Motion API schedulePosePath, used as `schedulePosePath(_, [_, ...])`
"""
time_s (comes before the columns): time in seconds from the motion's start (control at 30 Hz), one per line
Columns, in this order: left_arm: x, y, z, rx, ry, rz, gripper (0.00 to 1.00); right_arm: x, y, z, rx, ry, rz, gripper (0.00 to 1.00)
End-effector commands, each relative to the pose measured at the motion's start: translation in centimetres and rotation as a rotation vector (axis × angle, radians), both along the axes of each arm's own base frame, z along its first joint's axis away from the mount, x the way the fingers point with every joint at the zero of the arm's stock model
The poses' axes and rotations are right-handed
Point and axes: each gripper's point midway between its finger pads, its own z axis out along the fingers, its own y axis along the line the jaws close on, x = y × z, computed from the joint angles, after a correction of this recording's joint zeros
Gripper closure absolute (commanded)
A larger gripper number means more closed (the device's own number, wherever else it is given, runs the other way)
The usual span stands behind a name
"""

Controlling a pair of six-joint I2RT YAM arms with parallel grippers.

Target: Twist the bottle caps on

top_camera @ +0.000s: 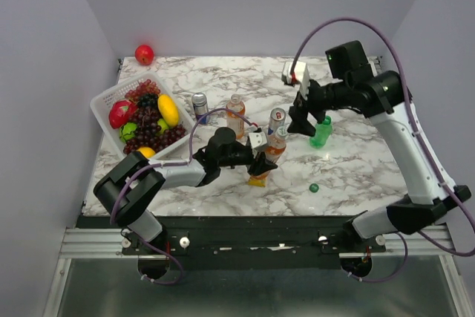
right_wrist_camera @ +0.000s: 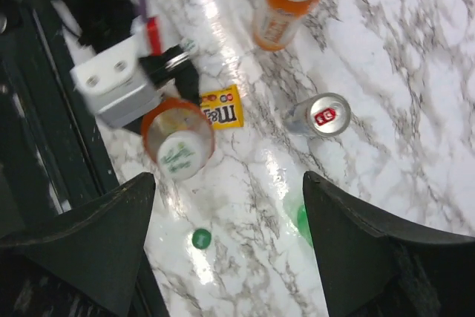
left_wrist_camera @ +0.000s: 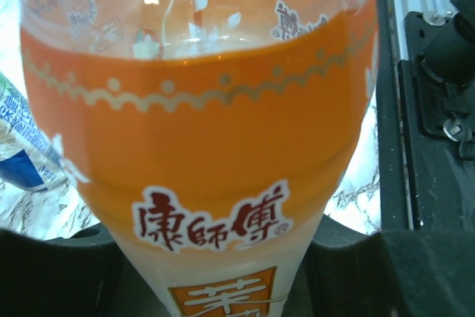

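Note:
My left gripper (top_camera: 261, 159) is shut on the lower body of an orange drink bottle (top_camera: 276, 146), which stands upright and fills the left wrist view (left_wrist_camera: 200, 146). A white cap (right_wrist_camera: 178, 152) sits on this bottle's neck. My right gripper (right_wrist_camera: 228, 183) hangs open above the table with nothing between its fingers, just right of that cap, between it and the green bottle (top_camera: 321, 131). A dark green cap (top_camera: 314, 188) lies loose on the marble (right_wrist_camera: 201, 239). A second orange bottle (top_camera: 235, 114) stands further back.
Two drink cans (top_camera: 200, 107) (top_camera: 276, 118) stand near the bottles. A yellow candy packet (top_camera: 258, 179) lies under the left gripper. A white basket (top_camera: 104, 98) of fruit sits at the left, and a red apple (top_camera: 144, 54) at the far left corner.

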Motion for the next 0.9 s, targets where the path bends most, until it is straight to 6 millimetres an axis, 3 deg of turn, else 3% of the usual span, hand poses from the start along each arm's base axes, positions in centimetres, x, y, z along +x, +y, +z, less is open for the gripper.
schedulePosePath(0.0, [-0.6,-0.5,2.1,-0.037,0.0,-0.056,1.0,-5.9,0.6,-0.1,-0.014,-0.214,0.39,0.11])
schedulePosePath(0.13, [-0.8,-0.6,2.1,-0.032,-0.009,-0.072,1.0,-7.9,0.8,-2.0,-0.094,-0.268,0.464,0.11])
schedulePosePath(0.27, [-0.9,-0.7,2.2,-0.033,-0.018,-0.087,1.0,-8.4,1.2,-2.5,-0.113,-0.286,0.477,0.1])
schedulePosePath(0.87, [-1.5,-0.7,2.4,-0.032,-0.04,-0.135,1.0,-5.8,1.9,-4.8,-0.198,-0.368,0.438,0.09])
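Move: The white cap on the bottle in the left fingers lies about 7 cm below the open right hand, some 3 cm back and 4 cm to its left. From the left hand, the cap is around 12 cm up, 2 cm ahead and 5 cm right. Well below the right hand stand the silver can, 14 cm ahead and 5 cm left, and the green bottle, 11 cm ahead and 11 cm right; the loose green cap is 8 cm back and 9 cm right. The left fingers keep their pinch on the orange-labelled bottle, easing it back about a centimetre with a slight clockwise turn. The right hand, fingers staying wide open, sweeps back some 9 cm while swinging about 25 degrees counter-clockwise, then sinks and comes a little forward and left, closing in on the white cap. ##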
